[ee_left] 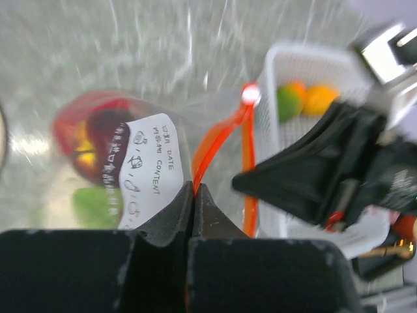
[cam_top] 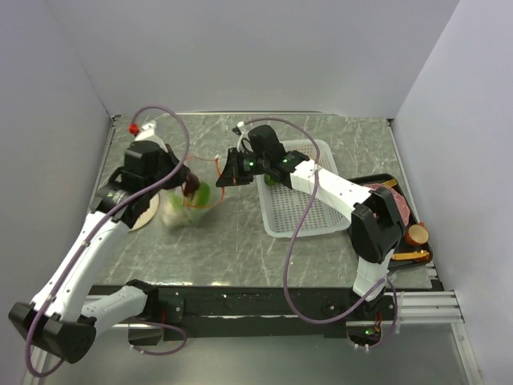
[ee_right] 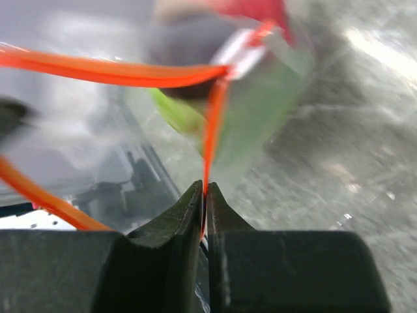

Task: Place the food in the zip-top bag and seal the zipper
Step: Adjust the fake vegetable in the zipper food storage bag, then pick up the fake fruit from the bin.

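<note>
The clear zip-top bag [cam_top: 191, 207] hangs just above the table between my arms. It holds a red piece, a dark purple ball [ee_left: 107, 140] and a green piece, blurred. Its orange-red zipper [ee_left: 218, 140] is spread open. My left gripper [ee_left: 194, 189] is shut on one side of the strip, and shows in the top view [cam_top: 186, 183]. My right gripper [ee_right: 204, 189] is shut on the other side of the zipper [ee_right: 212, 124], at the bag's right [cam_top: 227, 175]. A green-orange mango [ee_left: 288, 102] and an orange [ee_left: 320, 98] lie in the white basket [ee_left: 287, 59].
The white perforated basket [cam_top: 313, 216] stands right of the bag, under my right arm. A black tray [cam_top: 383, 181] at the right edge holds a pink slab [cam_top: 394, 204], yellow sticks [cam_top: 409, 257] and a brown round piece [cam_top: 417, 235]. A round wooden disc [cam_top: 144, 215] lies at the left.
</note>
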`<action>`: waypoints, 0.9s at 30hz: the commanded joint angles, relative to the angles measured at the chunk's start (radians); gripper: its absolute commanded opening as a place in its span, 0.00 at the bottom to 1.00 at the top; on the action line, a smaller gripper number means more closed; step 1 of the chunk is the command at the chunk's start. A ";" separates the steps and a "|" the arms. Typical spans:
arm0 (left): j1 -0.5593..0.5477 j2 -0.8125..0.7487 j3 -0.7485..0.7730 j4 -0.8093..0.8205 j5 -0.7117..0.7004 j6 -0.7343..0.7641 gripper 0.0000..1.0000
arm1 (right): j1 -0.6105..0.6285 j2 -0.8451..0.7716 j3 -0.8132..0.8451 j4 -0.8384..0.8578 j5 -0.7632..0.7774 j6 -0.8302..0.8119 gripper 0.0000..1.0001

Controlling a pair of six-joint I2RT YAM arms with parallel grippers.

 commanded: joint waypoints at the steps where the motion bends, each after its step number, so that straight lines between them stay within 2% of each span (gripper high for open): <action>1: -0.003 0.026 -0.085 0.096 0.135 -0.059 0.01 | -0.042 -0.016 -0.058 0.003 0.033 0.011 0.15; 3: -0.003 0.046 -0.099 0.108 0.141 -0.072 0.01 | -0.048 -0.034 -0.083 -0.008 0.086 0.013 0.11; 5: -0.003 0.062 -0.107 0.120 0.153 -0.075 0.01 | -0.053 -0.050 -0.114 -0.004 0.105 0.011 0.17; 8: -0.003 0.072 -0.100 0.134 0.150 -0.076 0.01 | -0.059 -0.074 -0.131 -0.020 0.139 0.013 0.18; 11: -0.004 0.083 -0.081 0.145 0.166 -0.078 0.01 | -0.073 -0.123 -0.175 0.021 0.183 0.028 0.32; 12: -0.003 0.086 -0.078 0.153 0.179 -0.078 0.01 | -0.080 -0.157 -0.193 0.043 0.185 0.035 0.41; 14: -0.003 0.098 -0.069 0.163 0.201 -0.082 0.01 | -0.093 -0.188 -0.233 0.081 0.182 0.040 0.48; 15: -0.004 0.100 -0.066 0.166 0.205 -0.083 0.01 | -0.102 -0.217 -0.240 0.081 0.192 0.040 0.57; 16: -0.004 0.106 -0.060 0.167 0.207 -0.083 0.01 | -0.106 -0.230 -0.247 0.080 0.203 0.039 0.62; 22: -0.004 0.106 -0.046 0.156 0.207 -0.073 0.01 | -0.175 -0.341 -0.310 0.037 0.334 0.011 0.63; 26: -0.004 0.103 -0.040 0.154 0.213 -0.073 0.01 | -0.244 -0.307 -0.296 -0.061 0.372 0.009 0.64; 27: -0.004 0.103 -0.037 0.153 0.216 -0.075 0.01 | -0.252 -0.278 -0.287 -0.082 0.393 -0.007 0.75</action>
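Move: Both hands already hold the zip-top bag's orange rim. From the left hand the bagged food hangs about 4 cm back, 3 cm left and 13 cm below; the plate lies about 7 cm back, 13 cm left and 20 cm down. From the right hand the mango in the basket lies some 5 cm ahead, 15 cm right and 12 cm below, with the basket's middle about 2 cm ahead, 25 cm right and 13 cm below. Both lower the bag about 6 cm; the left keeps its pinch, the right releases, rising rightward towards the mango. ##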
